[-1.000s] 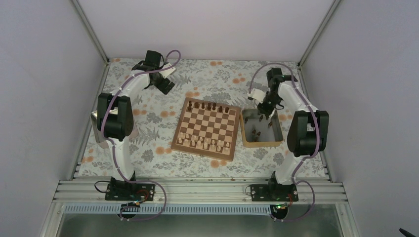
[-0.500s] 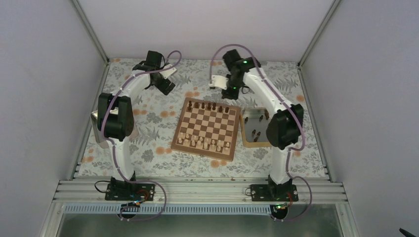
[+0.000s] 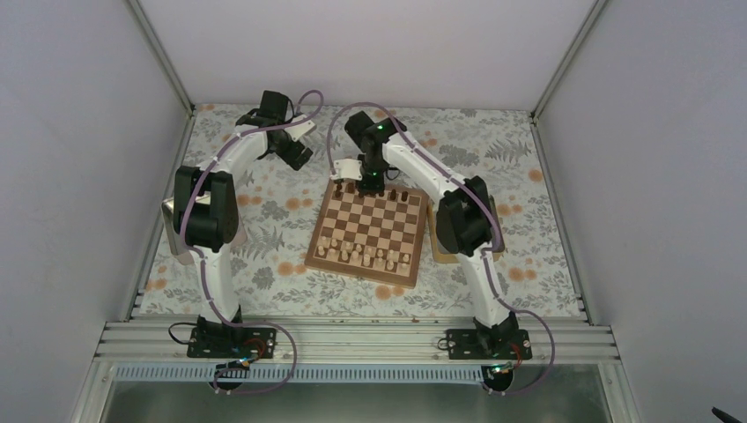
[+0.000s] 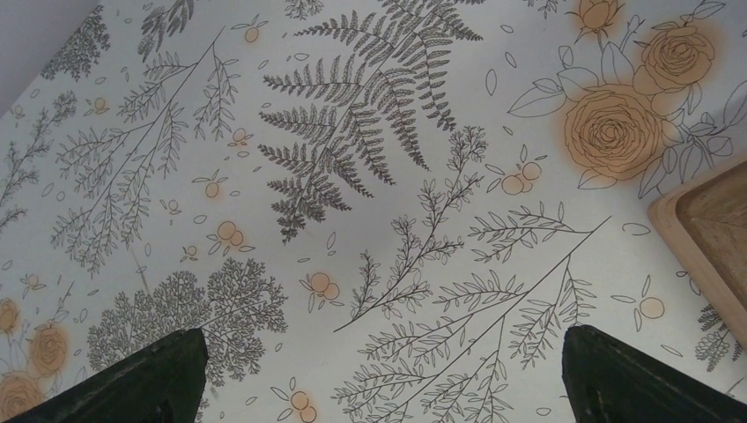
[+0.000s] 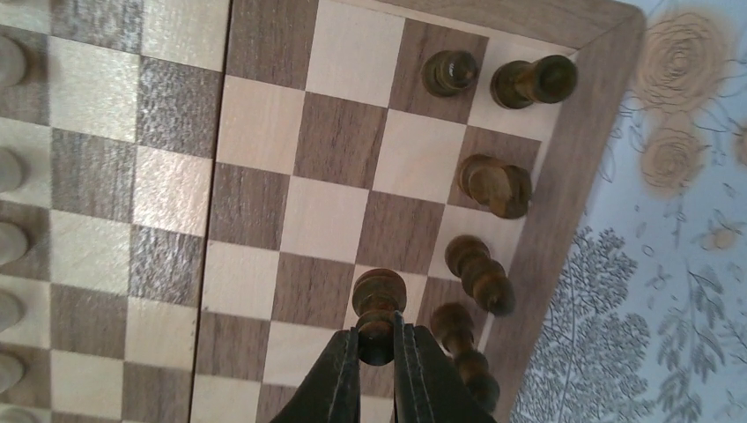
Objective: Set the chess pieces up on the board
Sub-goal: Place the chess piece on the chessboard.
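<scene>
The board (image 3: 370,227) lies mid-table. Dark chess pieces (image 3: 398,194) line its far row and pale ones its near rows. My right gripper (image 3: 368,181) hangs over the far left part of the board, shut on a dark pawn (image 5: 379,304). The pawn hangs just above a square of the second row, with its base pointing away from the fingers. Beside it several dark chess pieces (image 5: 495,185) stand along the board's edge. My left gripper (image 4: 380,339) is open over the bare floral cloth at the back left, with nothing between its fingers (image 4: 159,374).
A tan-rimmed tray (image 3: 435,254) lies right of the board, mostly hidden under my right forearm. A corner of the board (image 4: 705,238) shows at the right edge of the left wrist view. Pale pieces (image 5: 9,62) line the left edge of the right wrist view.
My right arm has swung left from above the tray to the board's far left part, its gripper shut throughout. The left arm has not moved.
</scene>
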Robot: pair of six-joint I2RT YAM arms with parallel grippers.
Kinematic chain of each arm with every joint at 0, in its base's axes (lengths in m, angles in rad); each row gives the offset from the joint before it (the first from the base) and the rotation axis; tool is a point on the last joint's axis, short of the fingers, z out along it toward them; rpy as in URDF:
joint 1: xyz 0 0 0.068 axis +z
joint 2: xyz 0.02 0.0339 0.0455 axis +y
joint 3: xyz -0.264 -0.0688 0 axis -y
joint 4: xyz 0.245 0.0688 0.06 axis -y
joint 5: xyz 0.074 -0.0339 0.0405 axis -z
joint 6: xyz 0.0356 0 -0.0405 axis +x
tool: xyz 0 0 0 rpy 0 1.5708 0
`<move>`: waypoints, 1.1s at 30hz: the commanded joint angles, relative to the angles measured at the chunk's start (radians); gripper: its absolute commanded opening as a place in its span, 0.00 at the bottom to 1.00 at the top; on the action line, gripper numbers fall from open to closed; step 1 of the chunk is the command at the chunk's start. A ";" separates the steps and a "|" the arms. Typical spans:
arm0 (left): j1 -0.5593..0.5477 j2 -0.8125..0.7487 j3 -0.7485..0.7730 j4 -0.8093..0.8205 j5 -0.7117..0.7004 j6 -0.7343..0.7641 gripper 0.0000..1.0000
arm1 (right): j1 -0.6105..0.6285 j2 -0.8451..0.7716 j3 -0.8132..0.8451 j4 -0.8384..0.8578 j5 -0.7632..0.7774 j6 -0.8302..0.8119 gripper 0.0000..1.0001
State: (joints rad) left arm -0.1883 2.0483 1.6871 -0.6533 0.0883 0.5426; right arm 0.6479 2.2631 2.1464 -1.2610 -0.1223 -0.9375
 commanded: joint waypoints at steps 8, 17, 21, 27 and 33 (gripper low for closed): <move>-0.010 -0.037 0.021 -0.007 0.024 0.014 1.00 | 0.039 0.096 0.098 0.036 -0.013 -0.022 0.09; -0.011 -0.036 0.023 -0.008 0.028 0.014 1.00 | 0.052 0.134 0.116 0.052 -0.014 -0.029 0.09; -0.013 -0.037 0.022 -0.009 0.028 0.013 1.00 | 0.052 0.143 0.112 0.059 -0.018 -0.032 0.09; -0.015 -0.034 0.023 -0.009 0.031 0.014 1.00 | 0.051 0.154 0.105 0.075 -0.010 -0.032 0.09; -0.016 -0.034 0.022 -0.009 0.034 0.013 1.00 | 0.052 0.163 0.104 0.074 -0.004 -0.035 0.10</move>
State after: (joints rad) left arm -0.1993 2.0457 1.6871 -0.6537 0.1062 0.5426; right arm 0.6926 2.4084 2.2433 -1.1961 -0.1211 -0.9611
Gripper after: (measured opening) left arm 0.999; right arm 0.093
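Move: The right hand holds a dark pawn over the board's far side. The light square meant for it, in front of the knight, lies about 4 cm left, 1 ahead and 6 below. Around it, some 5 cm lower than the hand: the corner pawn 7 cm left and 2 ahead, the rook 7 left and 5 ahead, the knight 4 left and 4 ahead. From the left hand that square is roughly 18 cm right, 12 back and 6 below. Keeping the dark pawn pinched by its head, the right hand carries it about 4 cm left and slightly forward along the second row, dipping some 2 cm and easing up a little on the way. It then sinks onto the light square beside the corner pawn, ending about 4 cm lower than it began, fingers still shut and the pawn's base seeming to meet the board. ##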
